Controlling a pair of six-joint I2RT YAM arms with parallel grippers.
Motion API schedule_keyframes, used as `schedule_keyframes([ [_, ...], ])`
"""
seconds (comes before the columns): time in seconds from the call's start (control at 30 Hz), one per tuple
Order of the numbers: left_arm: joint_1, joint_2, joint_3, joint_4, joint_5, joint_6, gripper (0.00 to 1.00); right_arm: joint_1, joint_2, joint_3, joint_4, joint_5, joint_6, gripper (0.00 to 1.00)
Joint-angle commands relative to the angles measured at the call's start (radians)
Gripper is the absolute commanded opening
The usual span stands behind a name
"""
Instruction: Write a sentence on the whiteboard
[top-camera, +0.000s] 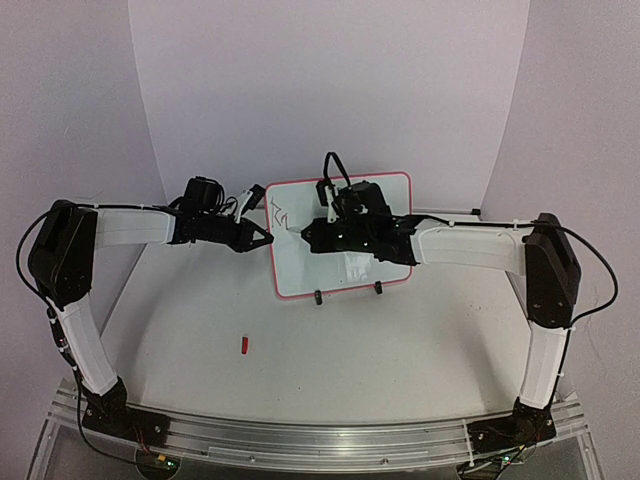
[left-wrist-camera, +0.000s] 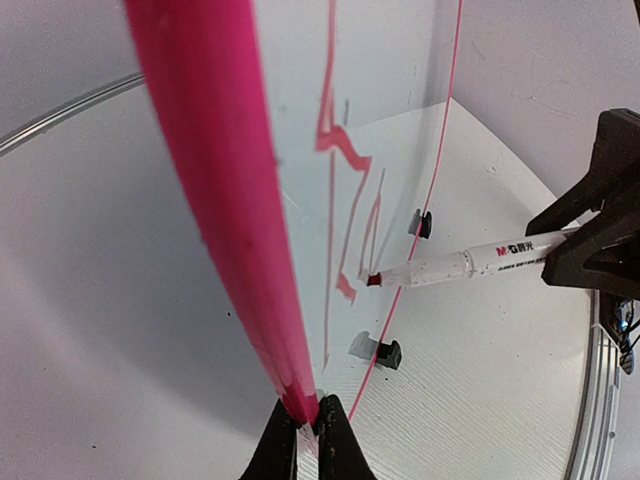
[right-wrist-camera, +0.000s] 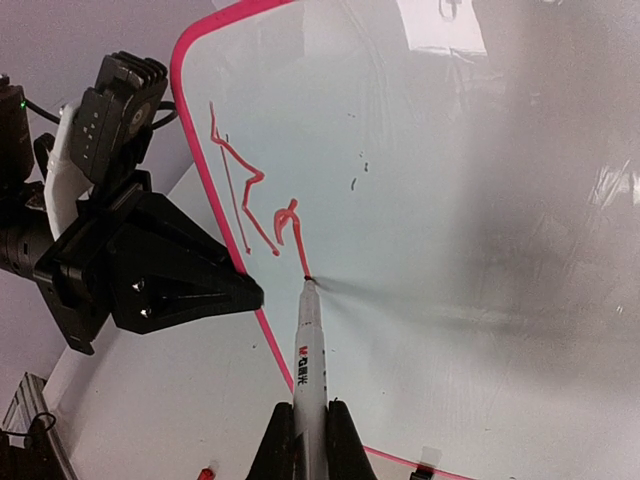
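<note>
The whiteboard (top-camera: 298, 268) stands upright on two black clip feet (top-camera: 318, 297) at the middle of the table; it is white with a pink frame. My left gripper (left-wrist-camera: 310, 420) is shut on its left pink edge (left-wrist-camera: 215, 200). My right gripper (right-wrist-camera: 310, 425) is shut on a white marker (right-wrist-camera: 312, 360). The marker's red tip touches the whiteboard (right-wrist-camera: 450, 250) just below a few red strokes (right-wrist-camera: 250, 190), the only part of the sentence that shows. These strokes (left-wrist-camera: 345, 150) sit near the board's upper left corner. In the left wrist view the marker (left-wrist-camera: 460, 265) reaches in from the right.
A small red cap (top-camera: 244, 345) lies on the table in front of the board, towards the left. A white patch (right-wrist-camera: 440, 25) of glare shows on the board. Curved white backdrop walls close in the table on the left, back and right.
</note>
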Motion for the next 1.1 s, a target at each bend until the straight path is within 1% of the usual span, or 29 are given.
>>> schedule_keyframes([
  [0.0, -0.005, -0.002, 0.022, -0.034, -0.062, 0.056, 0.0, -0.009, -0.069, 0.001, 0.037, 0.074, 0.0, 0.0],
  [0.2, -0.005, 0.001, 0.024, -0.034, -0.06, 0.057, 0.0, -0.009, -0.131, -0.039, 0.083, 0.085, -0.006, 0.0],
  [0.37, -0.004, -0.001, 0.023, -0.034, -0.059, 0.056, 0.0, -0.009, -0.147, -0.034, 0.09, -0.003, -0.008, 0.0],
  [0.67, -0.005, 0.001, 0.021, -0.033, -0.061, 0.057, 0.0, -0.008, -0.08, 0.035, 0.069, -0.024, -0.01, 0.0],
  [1.07, -0.004, 0.003, 0.027, -0.04, -0.064, 0.061, 0.0, -0.008, -0.022, 0.084, 0.048, 0.007, -0.012, 0.0],
])
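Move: The right hand holds the marker with its tip on the whiteboard at the foot of the second red letter, about 5 cm ahead, 5 left and 2 below. Its next place on the board is some 7 cm ahead, 5 left and 3 up; the first red letter lies 6 ahead, 8 left and 2 up. The left hand grips the board's edge; from it the next place lies roughly 5 cm ahead, 3 right and 8 up. Upward, about 6 cm in roughly half a second, the right hand carries the marker, swinging some 1.5 cm right as it comes free of the board at the second letter's foot. The fingers tip up a few degrees; staying high, the hand then eases back left and slightly forward, towards the board beside the first letter. The left fingers keep pinching the board's edge. ##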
